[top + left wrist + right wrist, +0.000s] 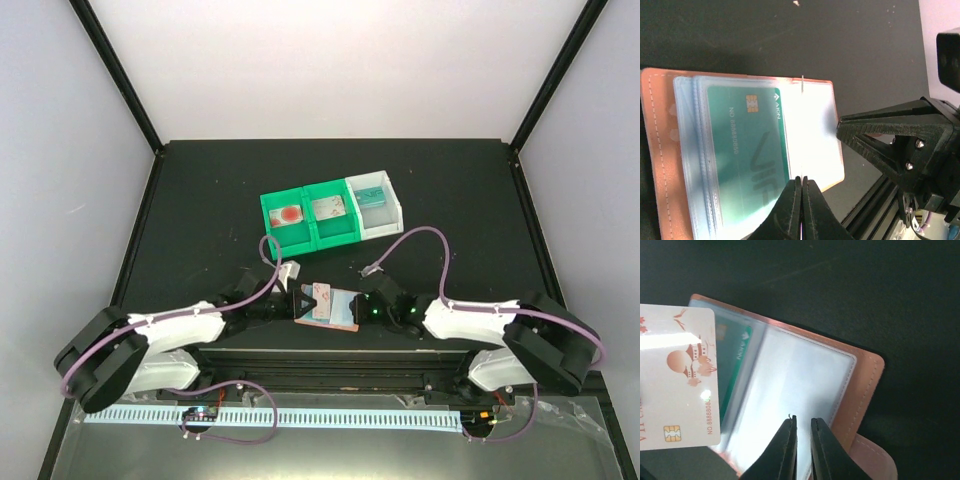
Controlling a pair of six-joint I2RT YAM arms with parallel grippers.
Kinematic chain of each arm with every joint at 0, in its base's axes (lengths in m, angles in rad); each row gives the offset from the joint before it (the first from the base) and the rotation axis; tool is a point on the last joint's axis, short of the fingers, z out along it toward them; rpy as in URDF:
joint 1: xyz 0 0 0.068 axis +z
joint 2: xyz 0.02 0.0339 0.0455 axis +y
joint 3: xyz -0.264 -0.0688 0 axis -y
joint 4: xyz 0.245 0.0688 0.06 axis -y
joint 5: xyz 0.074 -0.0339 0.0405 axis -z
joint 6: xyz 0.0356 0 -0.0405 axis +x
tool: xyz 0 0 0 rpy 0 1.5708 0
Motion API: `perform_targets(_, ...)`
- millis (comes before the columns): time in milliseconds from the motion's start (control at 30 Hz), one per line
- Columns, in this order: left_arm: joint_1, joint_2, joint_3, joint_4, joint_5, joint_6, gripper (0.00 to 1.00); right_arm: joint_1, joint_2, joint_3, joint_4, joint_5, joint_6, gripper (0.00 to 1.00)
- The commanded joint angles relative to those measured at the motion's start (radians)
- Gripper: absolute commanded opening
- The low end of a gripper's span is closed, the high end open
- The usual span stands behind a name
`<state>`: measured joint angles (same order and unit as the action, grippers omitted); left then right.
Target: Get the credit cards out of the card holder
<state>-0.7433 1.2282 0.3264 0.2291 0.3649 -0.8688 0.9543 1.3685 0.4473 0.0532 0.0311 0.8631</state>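
Note:
The card holder [335,305] lies open between my two grippers, salmon leather [862,385] framing pale blue pockets. A teal credit card [747,145] sits in one pocket. My left gripper [801,181] is shut on a white credit card with red-orange marks [677,380]. That card is out of the pockets above the holder, and is only a thin edge [802,84] in the left wrist view. My right gripper [802,419] is empty over the holder's right side, its jaws a narrow slit apart.
Two green trays [300,232] and a white tray [392,205] stand in a row behind the holder, each with a card inside. The arms' mounting rail [320,360] runs just in front of the holder.

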Motion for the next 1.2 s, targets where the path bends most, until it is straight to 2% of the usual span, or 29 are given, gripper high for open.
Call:
perform_targets(0,0.004,-0.075,0.043,-0.113,-0.026,0.090,0.02,0.006,-0.075,0.074,-0.102,-0.003,-0.147,0.10)
perform_targets(200,0.005,-0.186,0.056,-0.191,0.029,0.152,0.02,0.006,-0.230,0.113,-0.185,-0.108,-0.328,0.15)
perform_targets(500,0.016,-0.351,0.049,-0.237,0.206,0.220,0.02,0.004,-0.436,0.214,-0.378,-0.255,-0.457,0.21)
perform_targets(633,0.016,-0.411,0.053,-0.259,0.309,0.240,0.01,0.004,-0.434,0.276,-0.455,-0.321,-0.498,0.23)
perform_targets(767,0.016,-0.484,0.053,-0.282,0.359,0.258,0.01,0.005,-0.400,0.317,-0.489,-0.413,-0.524,0.29)
perform_targets(967,0.016,-0.560,0.048,-0.279,0.459,0.283,0.02,0.003,-0.392,0.314,-0.474,-0.443,-0.526,0.34)
perform_targets(1033,0.016,-0.572,0.050,-0.280,0.490,0.289,0.02,0.003,-0.393,0.317,-0.478,-0.444,-0.528,0.38)
perform_targets(1167,0.016,-0.582,0.053,-0.289,0.511,0.301,0.02,0.003,-0.404,0.319,-0.479,-0.464,-0.532,0.39)
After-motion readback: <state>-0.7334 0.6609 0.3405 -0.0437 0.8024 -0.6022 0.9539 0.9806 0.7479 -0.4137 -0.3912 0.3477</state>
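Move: Some 10 cm to the left hand's right and about 3 cm lower are the right gripper's fingertips, to which the already drawn-out white card is being brought. For the right hand, that card is about 7 cm to its left, 2 cm farther out and 3 cm up. The card holder's middle is 6 cm left of the right hand, level in reach and 2 cm below; the storage tray is roughly 21 cm ahead and 5 cm left. Lifting away from the card holder, both hands draw back to meet in the air. The left keeps its pinch on the white card, rising about 12 cm and coming back 9 while its fingers tip towards level and swing clockwise. The right climbs some 17 cm, eases back and a little left, turns nearly 40 degrees counter-clockwise and opens towards the card's free end. ##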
